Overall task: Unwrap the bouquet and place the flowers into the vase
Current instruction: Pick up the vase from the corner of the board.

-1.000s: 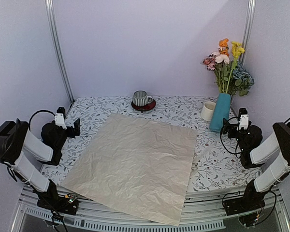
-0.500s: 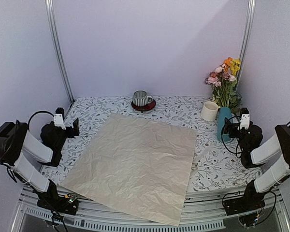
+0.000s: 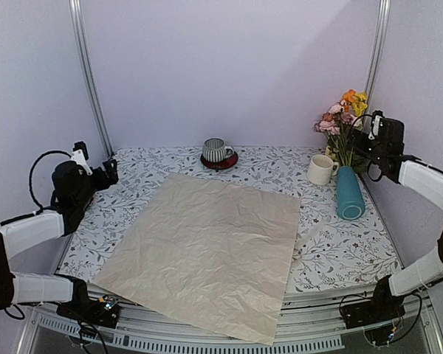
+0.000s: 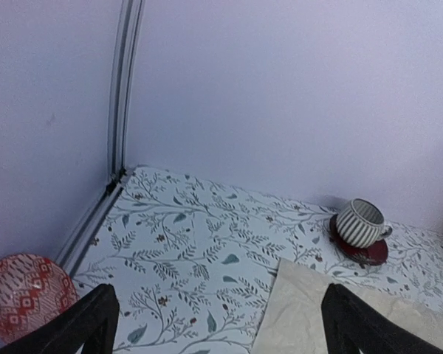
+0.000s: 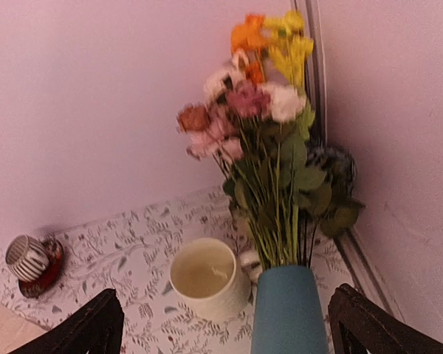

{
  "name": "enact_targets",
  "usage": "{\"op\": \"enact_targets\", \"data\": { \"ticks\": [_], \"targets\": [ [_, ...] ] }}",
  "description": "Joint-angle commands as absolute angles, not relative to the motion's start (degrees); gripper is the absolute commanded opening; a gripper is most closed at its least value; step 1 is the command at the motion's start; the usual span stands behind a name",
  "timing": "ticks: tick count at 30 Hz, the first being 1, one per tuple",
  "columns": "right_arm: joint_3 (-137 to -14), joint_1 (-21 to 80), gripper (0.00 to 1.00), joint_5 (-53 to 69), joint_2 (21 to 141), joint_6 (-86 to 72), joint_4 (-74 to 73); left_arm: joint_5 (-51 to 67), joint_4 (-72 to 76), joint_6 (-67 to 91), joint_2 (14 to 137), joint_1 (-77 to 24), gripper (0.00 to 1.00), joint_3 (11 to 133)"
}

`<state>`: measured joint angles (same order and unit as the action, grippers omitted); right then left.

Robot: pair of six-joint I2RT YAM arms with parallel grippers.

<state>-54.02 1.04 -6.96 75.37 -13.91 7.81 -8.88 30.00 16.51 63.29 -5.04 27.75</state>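
The teal vase [image 3: 348, 193] lies tipped over backward at the right of the table with the flowers [image 3: 343, 122] in it. It points back toward the rear right corner. The wrapping paper [image 3: 207, 247] lies spread flat across the middle. My right gripper [image 3: 365, 146] hangs open, raised beside the blooms. From the right wrist, the vase [image 5: 288, 313] and flowers [image 5: 269, 110] sit between the open fingers [image 5: 81, 328] of my right gripper [image 5: 225, 328]. My left gripper [image 3: 103, 173] is open over the left rear of the table. The left gripper [image 4: 218, 328] holds nothing.
A cream mug [image 3: 321, 169] stands just left of the vase. A striped cup on a red saucer [image 3: 218, 153] sits at the back centre. A red patterned bowl [image 4: 26, 295] shows at the far left edge. Metal frame posts [image 3: 88, 81] flank the rear corners.
Both arms have lifted from their folded rest poses. The vase with flowers has shifted right and nearer, and the blooms sit lower than a second ago. The paper has not moved.
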Motion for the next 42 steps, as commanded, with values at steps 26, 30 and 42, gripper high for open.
{"op": "enact_targets", "data": {
  "ticks": [26,30,42],
  "targets": [
    [-99.61,-4.29,0.99,-7.51,122.3,-11.09,-48.49,14.29,15.86,26.35,65.48,-2.01,0.98,27.0],
    [-103.83,-5.39,0.99,-6.92,126.38,-10.25,-49.82,14.08,15.73,26.07,65.57,-1.99,0.98,27.16],
    [-109.15,-5.67,1.0,-4.01,133.45,-9.18,-49.85,13.54,15.45,25.51,66.09,-1.91,0.98,27.42]
  ]
}}
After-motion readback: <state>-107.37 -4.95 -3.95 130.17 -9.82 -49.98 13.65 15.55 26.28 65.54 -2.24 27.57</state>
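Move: The teal vase lies tipped over with its base towards you. From the right hand its middle is about level in reach, 3 cm to the right and 24 cm below; its neck is about 8 cm ahead, 4 cm right and just as low. The white mug is roughly 7 cm ahead and 6 cm left of that hand, also some 24 cm down. From the left hand, the vase is roughly 85 cm right, 5 cm ahead and 20 cm below. Sink the open right gripper about 24 cm to the neck of the lying vase, tipping the wrist some 60 degrees until the fingers point steeply down. Ease forward about 7 cm and a little to the right, mostly near the bottom, so the fingers straddle the neck just behind the rim, still wide open. Meanwhile lower the empty left hand 7 cm and bring it 5 cm right, tilting its fingers down and turning clockwise. ##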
